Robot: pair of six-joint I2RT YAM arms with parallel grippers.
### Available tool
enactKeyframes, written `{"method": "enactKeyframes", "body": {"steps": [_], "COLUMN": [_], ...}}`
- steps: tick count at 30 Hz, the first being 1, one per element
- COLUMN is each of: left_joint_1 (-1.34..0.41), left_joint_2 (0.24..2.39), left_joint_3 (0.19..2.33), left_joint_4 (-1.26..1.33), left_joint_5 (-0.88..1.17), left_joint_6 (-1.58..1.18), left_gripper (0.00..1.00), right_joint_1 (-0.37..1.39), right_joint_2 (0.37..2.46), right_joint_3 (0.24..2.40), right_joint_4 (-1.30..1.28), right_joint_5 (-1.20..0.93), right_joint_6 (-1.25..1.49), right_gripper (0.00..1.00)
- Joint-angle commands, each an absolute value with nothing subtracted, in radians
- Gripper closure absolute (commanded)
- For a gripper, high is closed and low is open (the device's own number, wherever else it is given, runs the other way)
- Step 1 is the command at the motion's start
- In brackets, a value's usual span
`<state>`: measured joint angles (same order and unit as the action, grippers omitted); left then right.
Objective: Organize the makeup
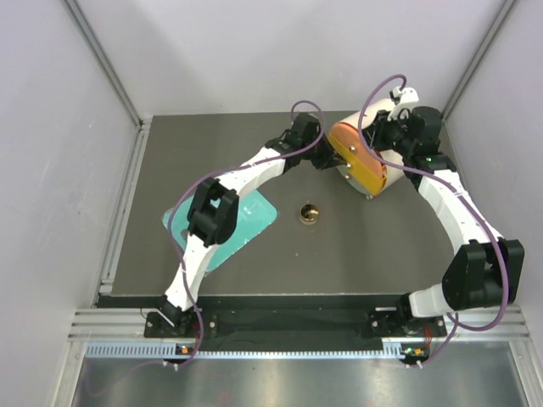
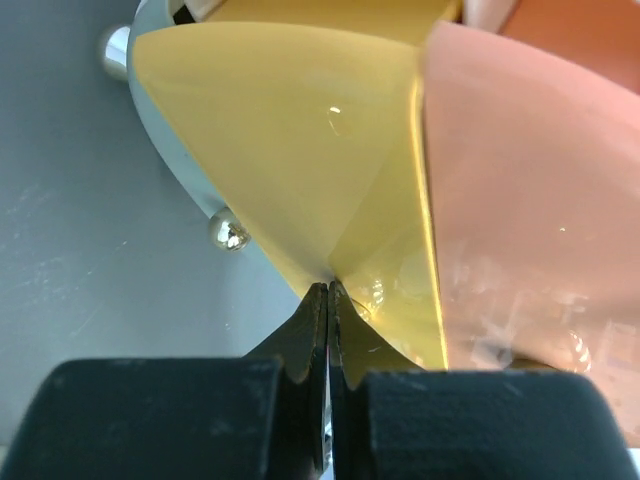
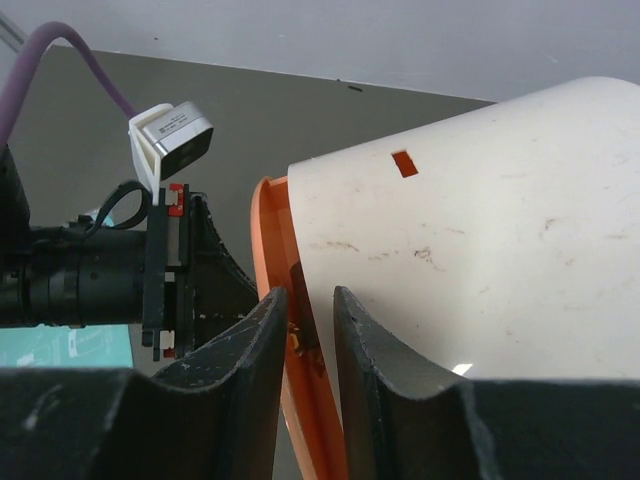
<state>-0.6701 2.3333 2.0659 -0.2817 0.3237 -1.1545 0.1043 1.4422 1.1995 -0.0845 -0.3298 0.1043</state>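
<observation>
Of the makeup, a round gold-and-black compact (image 1: 308,213) sits alone on the dark mat, near the middle. Behind it lies the white drum (image 1: 379,146) on its side, its orange-yellow front (image 1: 358,158) facing left. My left gripper (image 1: 326,158) is shut, its tips (image 2: 328,287) pressed against that yellow front (image 2: 290,150) with nothing visible between them. My right gripper (image 3: 311,300) straddles the drum's orange rim (image 3: 268,225) from above. One finger lies on the front side, the other over the white wall (image 3: 480,250), not yet closed on the rim.
A flat teal tray (image 1: 246,220) lies left of centre, partly under the left arm. Small silver ball feet (image 2: 228,232) stick out of the drum's base. Grey walls close in the mat on the left, back and right.
</observation>
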Motion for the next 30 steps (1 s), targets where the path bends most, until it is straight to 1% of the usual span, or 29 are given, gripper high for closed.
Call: {"method": "enactKeyframes", "body": {"steps": [1,6,11,13,21,30], "left_joint_1": [-0.680,-0.678,-0.672,-0.672,-0.681,-0.710], "left_joint_2": [2.370,2.370,2.251,2.215,2.151,2.161], "left_joint_3": [2.134,2.123,1.985,1.965,1.971,2.037], "left_joint_4": [-0.107,-0.081,-0.063,-0.054,-0.012,-0.008], "left_joint_5": [0.368,0.382,0.341,0.339,0.383,0.407], "left_joint_6": [-1.221,-1.235,-1.172,-1.154,-1.127,-1.134], "left_gripper": [1.00,1.00,1.00,1.00,1.00,1.00], "right_joint_1": [0.117,0.117,0.117,0.117,0.115,0.104], "right_joint_2": [1.560,1.557,1.519,1.494,1.378,1.344], "right_joint_3": [1.095,1.095,1.088,1.080,1.063,1.111], "right_joint_4": [-0.522,-0.520,-0.517,-0.511,-0.476,-0.485], "right_joint_5": [-0.278,-0.273,-0.244,-0.227,-0.172,-0.097], "right_joint_6": [0.089,0.089,0.092,0.097,0.115,0.127], "right_gripper": [0.72,0.72,0.72,0.72,0.73,0.73]}}
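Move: The yellow drawer, still partly out, has its front at the left hand's closed fingertips, its middle roughly 3 cm to their right and 2 cm nearer the base. The orange drawer's front is about 6 cm higher, some 3 cm to their right and 1 cm back; the round compact lies on the table around 11 cm back, 9 cm left and 9 cm down. From the right hand, the yellow front is about 6 cm back, 5 cm left and 10 cm below. Against the yellow drawer's front, beside its knob, the shut left fingertips press on barely a centimetre rightward and forward while sinking slightly, then come free and rise about 9 cm, easing back about 2 cm, tips tilting up, to close beside the orange drawer's knob. The right hand, its gap unchanged, shifts some 5 cm right and back over the cabinet top, turning about 10 degrees clockwise. ##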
